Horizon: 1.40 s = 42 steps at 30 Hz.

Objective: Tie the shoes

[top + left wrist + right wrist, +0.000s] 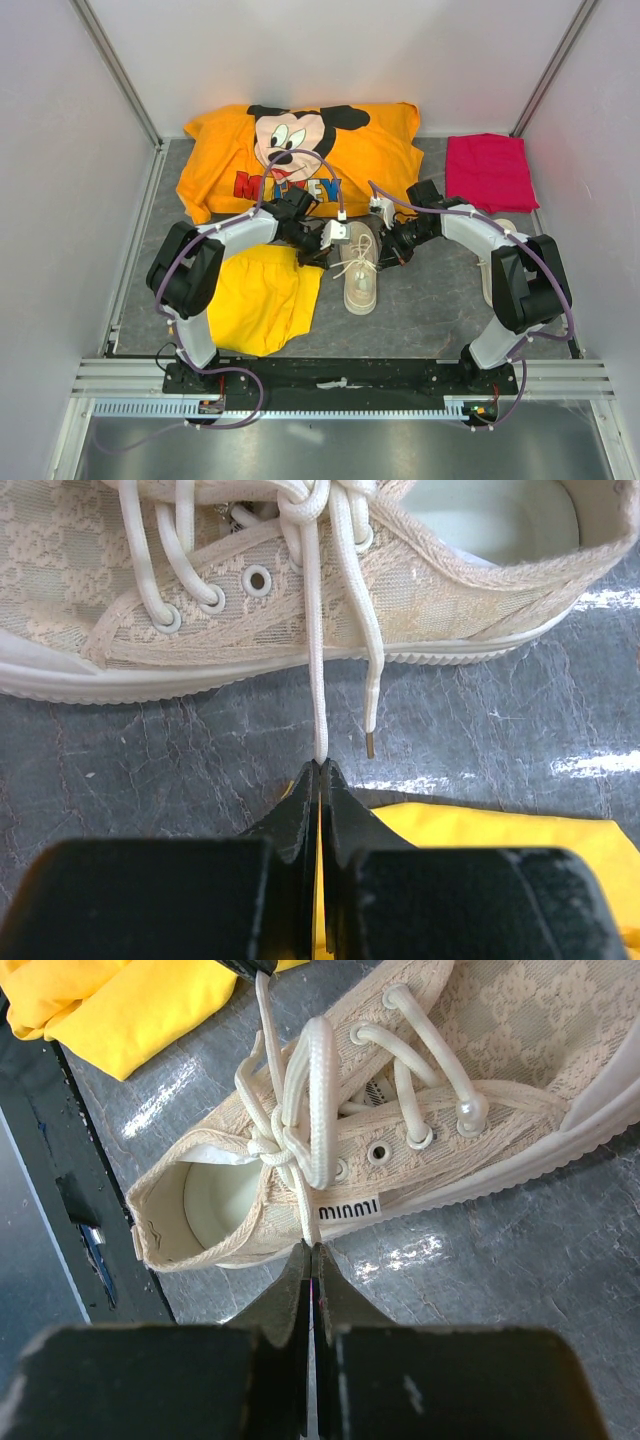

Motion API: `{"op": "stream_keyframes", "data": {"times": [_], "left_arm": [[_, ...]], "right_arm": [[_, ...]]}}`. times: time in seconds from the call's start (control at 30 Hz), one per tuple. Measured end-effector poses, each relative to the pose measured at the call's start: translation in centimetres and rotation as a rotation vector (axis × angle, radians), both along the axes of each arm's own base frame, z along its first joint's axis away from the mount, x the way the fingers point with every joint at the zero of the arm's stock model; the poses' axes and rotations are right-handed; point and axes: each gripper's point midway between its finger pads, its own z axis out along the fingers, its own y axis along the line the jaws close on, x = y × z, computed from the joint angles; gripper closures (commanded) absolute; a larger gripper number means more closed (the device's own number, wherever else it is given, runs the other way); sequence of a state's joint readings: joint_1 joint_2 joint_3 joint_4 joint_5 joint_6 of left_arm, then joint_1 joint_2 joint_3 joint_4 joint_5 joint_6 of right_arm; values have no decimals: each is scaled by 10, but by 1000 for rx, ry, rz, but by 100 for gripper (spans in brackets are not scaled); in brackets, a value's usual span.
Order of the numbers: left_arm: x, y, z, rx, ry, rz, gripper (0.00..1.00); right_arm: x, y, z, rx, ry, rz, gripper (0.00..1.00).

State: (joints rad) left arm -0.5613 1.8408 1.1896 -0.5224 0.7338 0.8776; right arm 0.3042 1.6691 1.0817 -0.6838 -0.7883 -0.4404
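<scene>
One cream shoe [360,272] lies mid-table between both arms, toe away from me. My left gripper [322,766] is shut on a white lace [315,650] that runs taut from the knot down over the shoe's side [450,590]; a second lace end [372,710] hangs loose beside it. My right gripper [309,1246] is shut on the other lace [300,1205], just below the knot [283,1148], beside the shoe's heel opening [215,1205]. From above, the left gripper [327,246] and right gripper [386,246] flank the shoe. A pale shape [503,228] behind the right arm may be the second shoe.
Yellow shorts [262,300] lie just left of the shoe, under the left arm. An orange Mickey shirt [330,150] covers the back of the table, and a folded pink cloth [490,172] lies at back right. White walls enclose three sides.
</scene>
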Motion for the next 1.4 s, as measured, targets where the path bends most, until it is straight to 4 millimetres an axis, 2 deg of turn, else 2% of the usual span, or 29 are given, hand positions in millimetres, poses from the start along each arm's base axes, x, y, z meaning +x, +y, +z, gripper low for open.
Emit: {"op": "stream_keyframes", "data": {"times": [0.1,0.17,0.23,0.3,0.4,0.47,0.53,0.6,0.67,0.8,1.0,1.1,1.4], "left_arm": [[1,1,-1,1,-8,-4,99],[3,4,-1,3,-15,-4,80],[4,6,2,-13,-18,-5,67],[3,8,12,-64,-22,0,63],[-2,10,38,-167,-70,5,61],[-5,-1,61,-241,-119,-2,61],[-9,-20,83,-313,-157,-22,61],[-12,-41,98,-372,-179,-39,61],[-16,-56,104,-405,-174,-44,61],[-13,-75,104,-436,-145,-5,61],[2,-86,75,-395,-84,94,62],[8,-88,68,-379,-72,121,62],[15,-97,73,-391,-82,125,62]], "right_arm": [[0,0,0,0,0,-1,100],[1,0,0,1,-2,-1,100],[1,0,0,1,-3,-1,100],[1,0,0,1,-3,-1,100],[1,0,0,4,-1,-1,100],[0,0,1,5,0,-1,100],[0,1,1,8,1,-1,100],[1,1,1,9,1,-2,100],[1,1,1,9,1,-5,100],[5,-1,2,14,-2,-20,100],[9,-1,4,27,-4,-36,100],[10,-2,4,32,-5,-39,100],[10,-1,5,35,-3,-42,100]]}}
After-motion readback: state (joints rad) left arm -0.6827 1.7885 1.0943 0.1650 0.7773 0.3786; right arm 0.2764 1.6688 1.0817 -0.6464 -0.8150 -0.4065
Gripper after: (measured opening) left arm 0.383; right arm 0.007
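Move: The left fingers still pinch one lace tip low beside the shoe. The knot with its loop lies about 7 cm to their right, level fore and aft and some 4 cm higher, with the right fingertips about 3 cm beyond it. The shoe's opening is roughly 6 cm back and 6 cm right of the left hand, and the free lace tip about 2 cm behind it. From the right hand the knot is some 3 cm straight to the left, at near the same height. The left fingers open to over a third and let go of the lace tip, and the hand climbs about 10 cm as it swings right over the shoe, then sinks 3 to 4 cm and eases forward, ending roughly 10 cm to the right with the fingers flattened some 20 degrees towards level and their parted tips close over the knot and loop. The right hand keeps its closed pinch on its lace beside the knot, drifting about 1 cm forward; whether the left fingers touch the loop can't be seen. ##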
